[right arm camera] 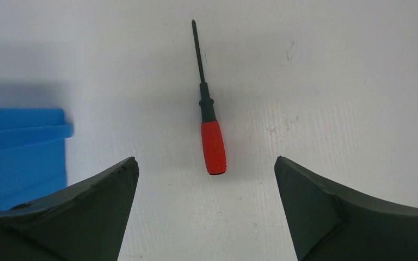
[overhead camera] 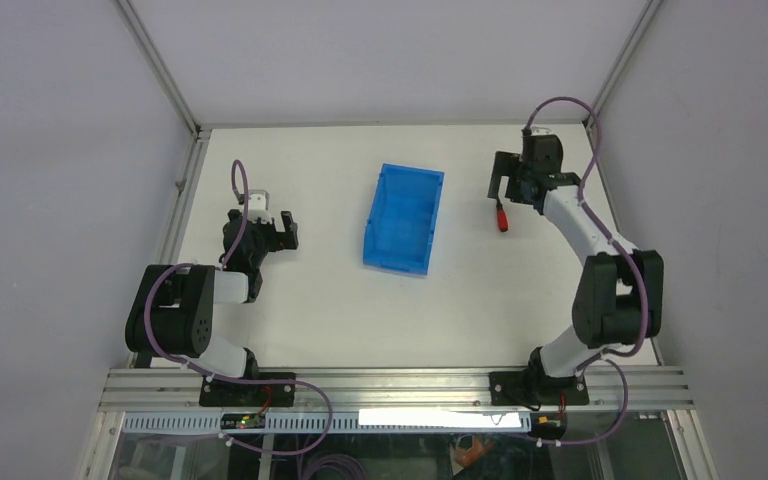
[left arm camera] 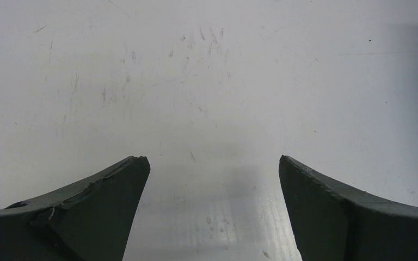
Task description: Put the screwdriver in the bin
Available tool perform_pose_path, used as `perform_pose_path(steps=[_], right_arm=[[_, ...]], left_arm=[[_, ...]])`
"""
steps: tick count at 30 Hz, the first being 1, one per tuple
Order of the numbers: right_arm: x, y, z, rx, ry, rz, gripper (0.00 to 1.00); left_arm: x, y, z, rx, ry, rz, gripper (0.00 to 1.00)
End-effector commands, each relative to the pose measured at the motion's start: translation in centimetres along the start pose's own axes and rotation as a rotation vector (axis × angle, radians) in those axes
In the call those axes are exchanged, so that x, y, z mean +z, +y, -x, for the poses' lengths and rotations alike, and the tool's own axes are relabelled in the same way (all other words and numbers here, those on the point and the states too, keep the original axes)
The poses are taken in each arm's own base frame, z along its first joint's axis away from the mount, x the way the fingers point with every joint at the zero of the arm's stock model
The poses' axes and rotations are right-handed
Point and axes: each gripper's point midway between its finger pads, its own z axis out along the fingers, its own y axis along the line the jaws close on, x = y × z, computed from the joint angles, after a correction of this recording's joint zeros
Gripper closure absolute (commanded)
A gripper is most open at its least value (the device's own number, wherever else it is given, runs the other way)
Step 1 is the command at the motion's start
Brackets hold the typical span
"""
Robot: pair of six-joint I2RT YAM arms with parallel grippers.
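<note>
The screwdriver (overhead camera: pixel 502 217) has a short red handle and a thin black shaft and lies flat on the white table, right of the bin (overhead camera: pixel 397 262). In the right wrist view the screwdriver (right arm camera: pixel 213 147) points away, its red butt end level with my fingertips and touching neither. My right gripper (right arm camera: pixel 205 159) is open above it, seen from above at my right gripper (overhead camera: pixel 510 193). The blue bin (right arm camera: pixel 22 157) shows at that view's left edge. My left gripper (overhead camera: pixel 287 231) is open over bare table, with nothing between the fingers of my left gripper (left arm camera: pixel 213 157).
The bin stands mid-table between the two arms. Metal frame rails (overhead camera: pixel 182 190) run along the table's left, back and right edges, with grey walls beyond.
</note>
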Motion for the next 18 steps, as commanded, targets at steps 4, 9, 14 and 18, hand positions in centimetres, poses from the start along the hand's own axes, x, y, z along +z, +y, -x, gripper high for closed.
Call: perform_pose_path(steps=[4,9,14,18], right_arm=[[4.6,-0.5,-4.4,-0.085,0.267,-0.046,0.04],[7.1,-1.0,-6.4,-0.09,0.341,-0.074,0.11],[8.4,-1.3,-8.0,-0.091,0.393,-0.085,0.22],[8.7,-1.5,-8.7,-0.078,0.422,-0.083,0.48]], left_arm=[[0.3,0.0,1.9,-0.006,-0.058,0.004,0.01],[0.3,0.0,1.9,-0.007,-0.056,0.004,0.01],[0.3,0.0,1.9,-0.007,-0.058,0.004,0.01],[0.3,0.0,1.9,-0.006,-0.056,0.003,0.01]])
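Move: The screwdriver's red handle lies almost straight below the right hand, roughly 14 cm down and level with it fore and aft, with the blade pointing forward beyond it. The blue bin's middle stands about 24 cm to the left of the handle and level with it. From the idle left hand the handle is some 53 cm to the right, 3 cm ahead and a little lower. Straight down goes the right hand, about 13 cm and slowing towards the end, onto the screwdriver's red handle while the wrist tips some 25 degrees so that the fingers point more steeply at the table. The fingers start closing on the way and finish about a third closed, one on each side of the handle with gaps still showing. ##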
